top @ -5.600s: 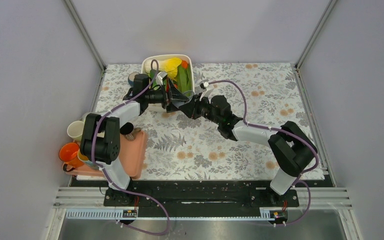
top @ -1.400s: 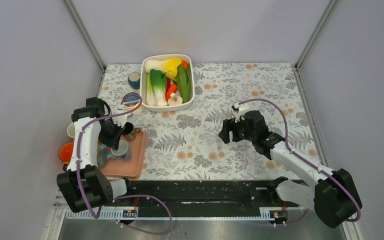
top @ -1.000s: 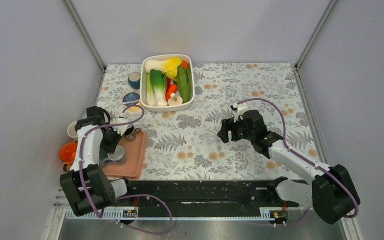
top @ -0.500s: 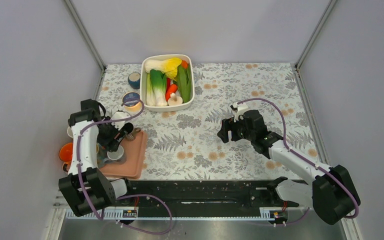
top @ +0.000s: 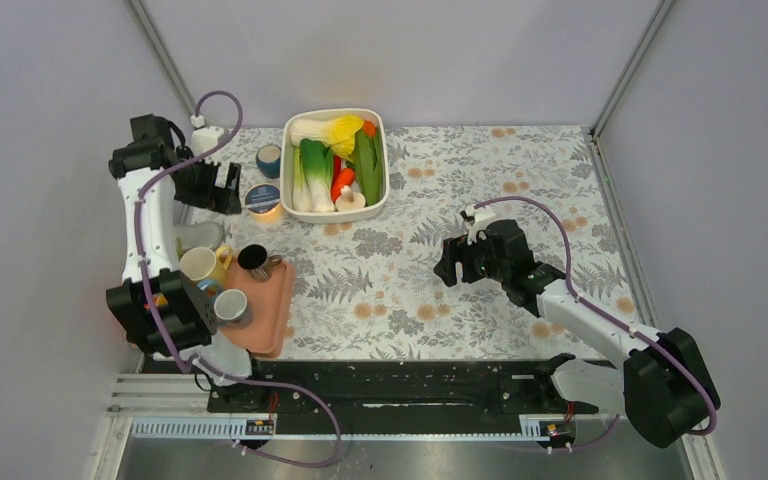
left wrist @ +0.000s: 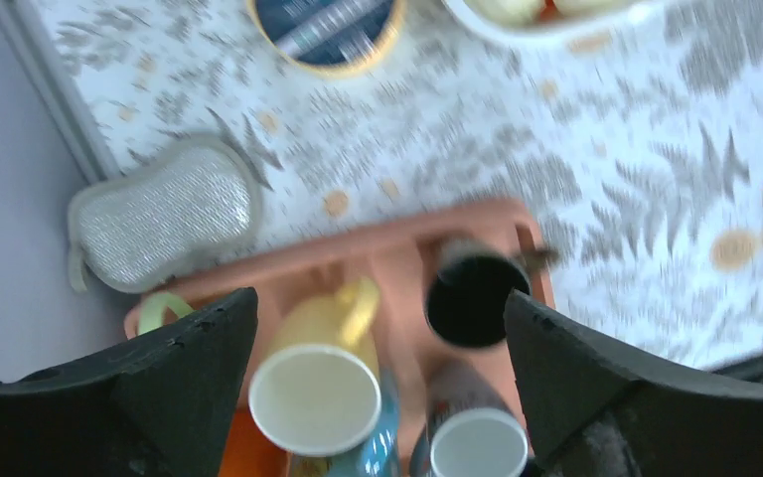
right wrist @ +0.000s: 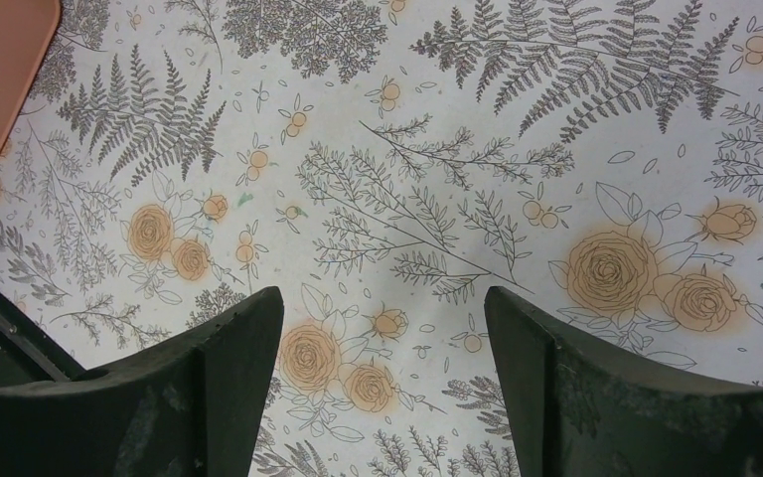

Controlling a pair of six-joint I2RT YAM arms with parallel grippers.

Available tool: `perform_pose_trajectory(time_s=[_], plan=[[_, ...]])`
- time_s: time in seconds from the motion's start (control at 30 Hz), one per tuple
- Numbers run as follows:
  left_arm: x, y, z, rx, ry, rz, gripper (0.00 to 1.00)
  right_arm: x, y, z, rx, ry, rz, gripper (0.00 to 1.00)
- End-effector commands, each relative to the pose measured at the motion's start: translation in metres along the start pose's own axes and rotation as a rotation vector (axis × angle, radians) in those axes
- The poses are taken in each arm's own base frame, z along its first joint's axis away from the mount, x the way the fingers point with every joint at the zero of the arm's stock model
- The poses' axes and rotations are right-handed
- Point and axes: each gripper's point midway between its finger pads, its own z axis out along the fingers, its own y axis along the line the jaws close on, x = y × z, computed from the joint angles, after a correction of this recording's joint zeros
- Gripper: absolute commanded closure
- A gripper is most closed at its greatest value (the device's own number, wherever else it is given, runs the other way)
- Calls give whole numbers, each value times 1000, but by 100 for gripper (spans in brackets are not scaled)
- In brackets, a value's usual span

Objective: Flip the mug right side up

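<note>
The mug (top: 230, 305) is a grey patterned one with a white inside, and it stands mouth up at the near end of the pink tray (top: 272, 310). The left wrist view shows the mug (left wrist: 477, 445) from above, blurred, beside a yellow mug (left wrist: 315, 397) and a black mug (left wrist: 474, 298). My left gripper (top: 215, 188) hangs open high over the table's back left, well away from the mug. Nothing lies between its fingers, and the left gripper (left wrist: 378, 300) looks down on the tray at a slant. My right gripper (top: 447, 265) is open over bare floral cloth, and the right gripper (right wrist: 382, 298) holds nothing.
A white dish (top: 383, 165) of vegetables stands at the back centre. Near it are a round tin (top: 262, 197) and a small blue cup (top: 268, 157). A grey sponge (left wrist: 164, 214) lies beyond the tray, and the left wall is close.
My left gripper opened and let go of the mug, leaving it upright on the tray. It then rose and swung toward the back left. The right arm has moved lower and its gripper has opened.
</note>
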Motion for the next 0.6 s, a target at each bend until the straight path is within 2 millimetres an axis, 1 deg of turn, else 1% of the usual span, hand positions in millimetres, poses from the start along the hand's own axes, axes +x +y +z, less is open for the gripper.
perform_pose_trajectory(time_s=[0.0, 0.03, 0.07, 0.17, 0.2, 0.3, 0.33, 0.4, 0.53, 0.57], plan=[[-84, 38, 28, -122, -181, -192, 3, -24, 7, 1, -24, -54, 18, 17], [-93, 42, 40, -136, -169, -169, 2, -18, 6, 0, -18, -24, 30, 17], [-102, 47, 52, -159, -154, -140, 2, -16, 7, 0, -20, -15, 44, 17], [-119, 74, 92, -243, -83, -101, 2, -15, 10, -1, -27, 8, 80, 17], [-120, 83, 115, -237, -56, -107, 2, -13, 11, -1, -26, 18, 95, 18], [-143, 108, 141, -268, -82, -102, 1, -7, 11, -2, -17, 40, 137, 18], [-148, 112, 149, -268, -92, -94, 1, -7, 11, -3, -13, 42, 149, 18], [-152, 119, 165, -268, -103, -81, 1, -6, 11, -5, -8, 46, 165, 18], [-153, 117, 199, -251, -108, -9, 1, -10, 11, -9, 6, 48, 177, 18], [-154, 113, 207, -247, -104, 17, 1, -11, 11, -10, 10, 50, 177, 18]])
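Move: The mug, blue and still upside down, stands about 28 cm ahead of the left hand, some 2 cm to its left and 18 cm lower. The tape roll lies on the way, about 19 cm ahead, 2 cm left and 20 cm down; the vegetable bin's middle is some 27 cm ahead, 16 cm to the right and 19 cm down. From the right hand the mug is roughly 33 cm ahead, 44 cm left and 7 cm lower. The left hand sweeps fast, nearly straight forward by about 24 cm, over the tape roll and towards the upside-down blue mug, staying level at first and then sinking more and more steeply, some 12 cm in all, as the forward run dies out. Its wrist turns slightly counter-clockwise while the fingers, already wide, stay open and come to hang just short of the mug and above it, holding nothing. ##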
